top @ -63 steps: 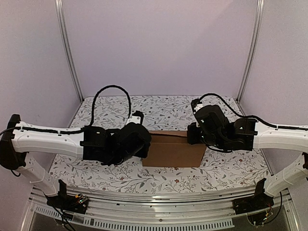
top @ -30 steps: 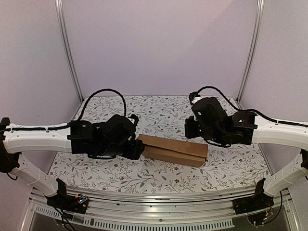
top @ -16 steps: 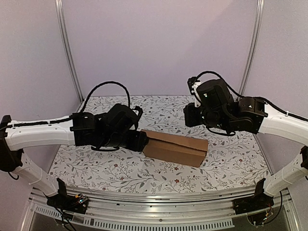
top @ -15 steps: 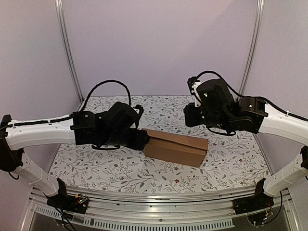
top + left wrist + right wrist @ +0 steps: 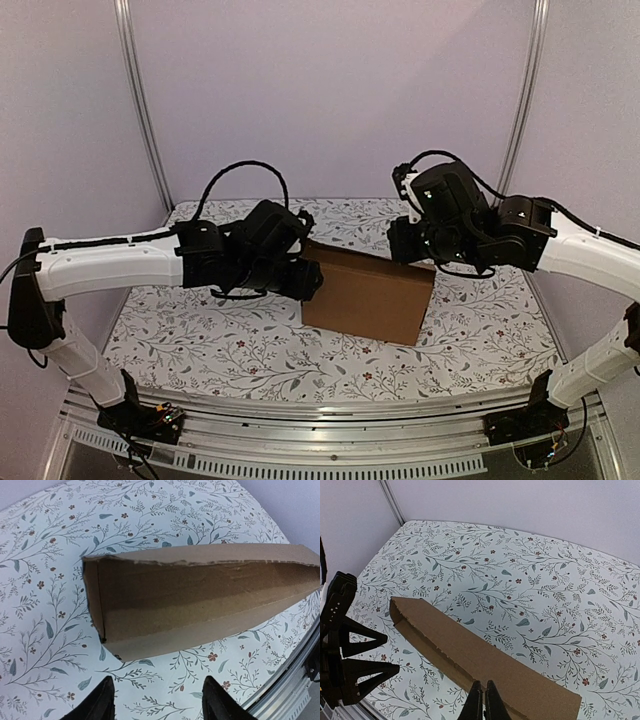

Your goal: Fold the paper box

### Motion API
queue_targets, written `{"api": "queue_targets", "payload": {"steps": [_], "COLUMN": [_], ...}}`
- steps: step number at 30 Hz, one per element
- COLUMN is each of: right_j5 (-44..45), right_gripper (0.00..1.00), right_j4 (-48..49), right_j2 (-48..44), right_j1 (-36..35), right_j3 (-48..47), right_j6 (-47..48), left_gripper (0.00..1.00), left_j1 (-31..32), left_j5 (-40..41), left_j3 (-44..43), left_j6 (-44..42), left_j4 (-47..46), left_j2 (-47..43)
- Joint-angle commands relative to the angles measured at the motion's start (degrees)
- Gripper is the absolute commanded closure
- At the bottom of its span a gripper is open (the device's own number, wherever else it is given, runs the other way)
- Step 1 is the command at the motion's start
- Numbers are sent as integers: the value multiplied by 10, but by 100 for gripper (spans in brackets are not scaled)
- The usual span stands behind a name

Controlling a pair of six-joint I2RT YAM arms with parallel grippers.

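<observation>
The paper box [image 5: 365, 295] is plain brown cardboard and stands reared up mid-table, its broad face toward the front. My left gripper [image 5: 308, 280] is at its left end. In the left wrist view the box [image 5: 200, 600] lies just beyond my left gripper [image 5: 160, 705], which is open with only tablecloth between its fingers [image 5: 105, 702]. My right gripper [image 5: 412, 250] is at the box's upper right corner. In the right wrist view it [image 5: 481, 704] is shut, its tips over the near edge of the box [image 5: 485, 655]. I cannot tell whether they touch it.
A floral tablecloth [image 5: 200, 340] covers the table. Purple walls and two metal posts [image 5: 140, 100] [image 5: 520, 100] enclose the back and sides. A metal rail [image 5: 330, 410] runs along the front edge. The left gripper's open fingers [image 5: 355, 655] show in the right wrist view.
The box has reared up from lying low and tilted to standing tall. My left arm has moved toward the back and slightly right along its left end. The right gripper stays shut near the top right.
</observation>
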State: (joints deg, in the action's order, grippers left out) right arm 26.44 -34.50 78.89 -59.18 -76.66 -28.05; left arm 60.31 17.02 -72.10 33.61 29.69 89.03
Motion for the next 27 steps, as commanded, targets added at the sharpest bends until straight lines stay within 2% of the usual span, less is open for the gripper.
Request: {"api": "queue_targets", "payload": {"steps": [1,6,17,22,27], "right_j5": [-16,-20,-99,-99,-95], "right_gripper": [97,98,100,100,100], "right_j4": [-10,-2,54,71,100], "right_j2": [11,28,84,116,131], "right_j1": [14,15,14,14,14], "right_j3": [-21,-27,-50,-53,-7], "right_j6": [5,12,30,37,40], "left_gripper": [42,43,44,46,47], "left_j1": [-10,-11,-13,-29,-60], "left_j5": [-11,-18,-11,-16,-58], "left_j3": [-4,12,65,77,69], "left_j6": [-13,-11,-6,-11,-27], "left_j4": [-14,-16,10,17,1], "left_j2": [4,-17,-96,-139,-158]}}
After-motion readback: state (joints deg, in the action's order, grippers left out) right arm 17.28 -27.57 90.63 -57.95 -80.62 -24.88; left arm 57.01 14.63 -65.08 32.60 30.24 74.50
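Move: The box stands on edge with its lid along the top. From the right gripper, the lid's middle lies about 3 cm ahead, 4 cm to the left and 9 cm below, and the box's right end about 2 cm ahead and 8 cm to the right. From the left gripper, that lid middle is some 4 cm ahead, 11 cm to the right and near fingertip height, while the box's left end is about 4 cm straight ahead. Bring the right gripper, fingers shut, about 6 cm left along the lid and some 4 cm down towards it, turning slightly counter-clockwise. After a brief hold, draw the left gripper away from the box's left end, about 5 cm left and rising about as much, its fingers staying half open. ##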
